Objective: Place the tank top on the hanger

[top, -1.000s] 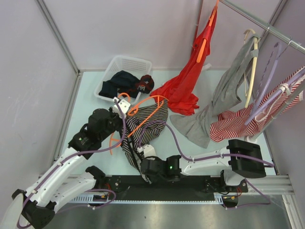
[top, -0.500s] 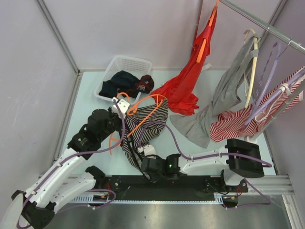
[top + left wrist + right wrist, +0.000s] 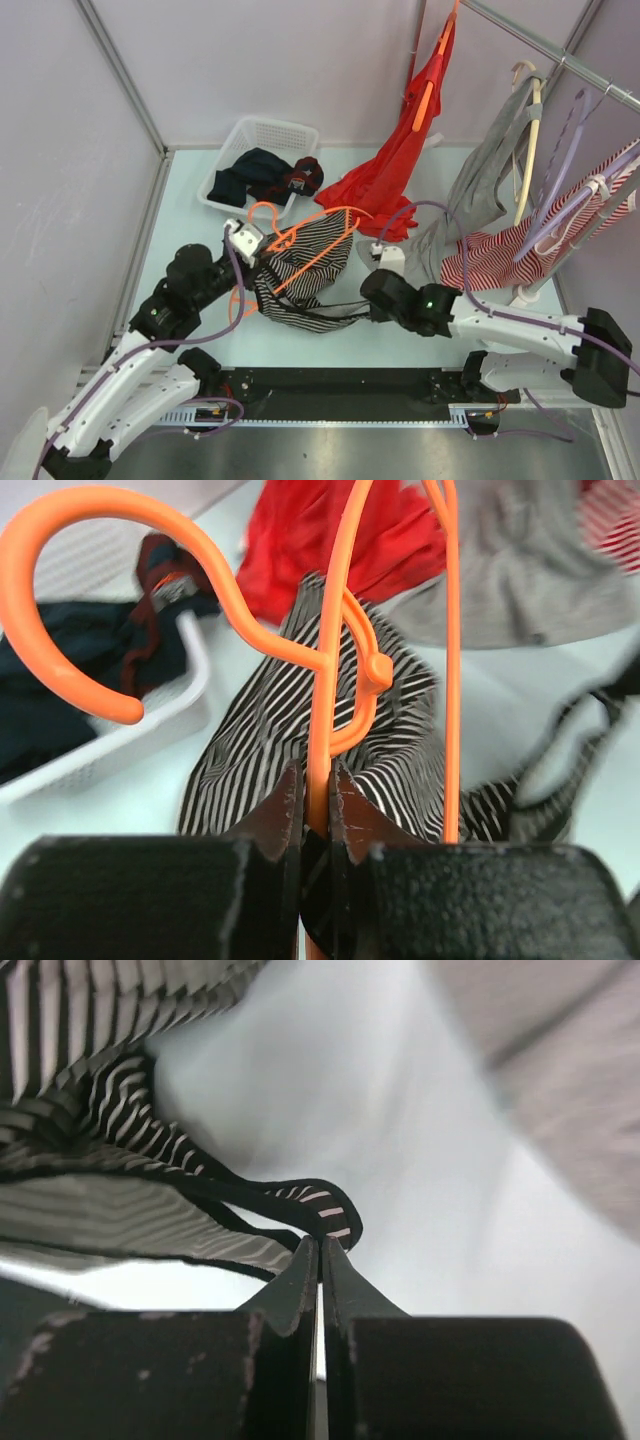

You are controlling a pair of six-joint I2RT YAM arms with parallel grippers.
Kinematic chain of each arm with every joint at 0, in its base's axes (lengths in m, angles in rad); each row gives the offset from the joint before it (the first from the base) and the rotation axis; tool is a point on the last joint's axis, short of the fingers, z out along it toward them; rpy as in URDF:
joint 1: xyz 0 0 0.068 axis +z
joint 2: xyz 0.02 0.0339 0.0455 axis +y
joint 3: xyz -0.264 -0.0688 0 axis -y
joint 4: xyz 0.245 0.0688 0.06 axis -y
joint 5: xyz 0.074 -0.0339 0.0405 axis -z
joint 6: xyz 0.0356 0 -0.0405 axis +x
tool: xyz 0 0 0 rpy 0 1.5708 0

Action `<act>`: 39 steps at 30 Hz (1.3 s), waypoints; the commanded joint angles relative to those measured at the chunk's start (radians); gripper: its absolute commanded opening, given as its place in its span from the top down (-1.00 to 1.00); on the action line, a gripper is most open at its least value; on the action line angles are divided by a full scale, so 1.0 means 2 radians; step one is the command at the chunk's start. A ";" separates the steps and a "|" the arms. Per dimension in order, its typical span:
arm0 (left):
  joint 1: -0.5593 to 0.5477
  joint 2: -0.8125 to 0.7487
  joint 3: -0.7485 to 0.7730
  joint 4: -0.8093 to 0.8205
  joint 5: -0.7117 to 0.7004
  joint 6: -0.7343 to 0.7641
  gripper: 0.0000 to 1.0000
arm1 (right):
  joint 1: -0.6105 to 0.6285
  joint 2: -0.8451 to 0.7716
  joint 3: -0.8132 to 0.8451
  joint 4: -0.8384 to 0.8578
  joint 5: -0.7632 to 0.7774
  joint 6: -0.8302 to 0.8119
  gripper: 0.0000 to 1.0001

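The tank top (image 3: 318, 238), thinly striped black and white, lies bunched on the pale table in front of the basket. The orange hanger (image 3: 312, 255) lies slanted across it. My left gripper (image 3: 266, 262) is shut on the hanger's bar; in the left wrist view the jaws pinch that bar (image 3: 318, 780) below the hook (image 3: 60, 540), with the striped cloth (image 3: 255, 745) behind. My right gripper (image 3: 363, 292) is shut on the tank top's dark-edged strap (image 3: 325, 1203), which is drawn out to the right of the bunch.
A white basket (image 3: 240, 135) of dark clothes stands at the back left. On the rail (image 3: 560, 55) at the right hang a red garment (image 3: 395, 175), a grey one (image 3: 480, 190) and a red-and-white striped one (image 3: 495, 258), their hems on the table.
My right gripper has shut on the strap and swung from the near edge out to the right, stretching the tank top. The left arm has drawn the hanger slightly nearer.
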State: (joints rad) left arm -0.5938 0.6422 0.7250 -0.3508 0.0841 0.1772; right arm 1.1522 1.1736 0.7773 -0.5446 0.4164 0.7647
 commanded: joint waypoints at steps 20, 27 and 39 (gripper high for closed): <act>-0.005 -0.040 -0.020 0.070 0.183 0.001 1.00 | -0.108 -0.134 0.080 -0.134 0.156 -0.084 1.00; -0.018 -0.034 -0.021 0.071 0.180 0.003 1.00 | -0.109 -0.156 0.108 -0.158 0.177 -0.094 1.00; -0.035 -0.019 -0.019 0.064 0.155 0.007 1.00 | -0.109 -0.172 0.153 -0.166 0.154 -0.104 1.00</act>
State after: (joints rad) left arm -0.6525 0.5961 0.6823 -0.2634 0.4103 0.1844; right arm 0.9382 0.8532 1.0302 -0.8692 0.7090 0.5690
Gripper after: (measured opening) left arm 0.106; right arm 0.010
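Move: The right fingers hold the tank top's free strap. The hanger's free end, where the strap is being taken, is roughly 14 cm ahead of that hand, level sideways and some 14 cm higher. On the table about 8 cm below it, the red shirt's bottom lies some 25 cm ahead and 4 cm right, the grey shirt's bottom about 16 cm ahead and 12 cm right. From the left hand, which grips the hanger, that strap is about 22 cm right, 5 cm back and 14 cm lower. Rightwards and forward first, then mostly up, the right hand carries the pinched strap towards and out past the hanger's free end, some 12 cm right, 5 forward and 14 up in all, its fingers tipping up about 20 degrees and turning clockwise. The left hand keeps its grip on the hanger, draws back and right about 5 cm each, and swings it about 20 degrees clockwise to meet the strap. ##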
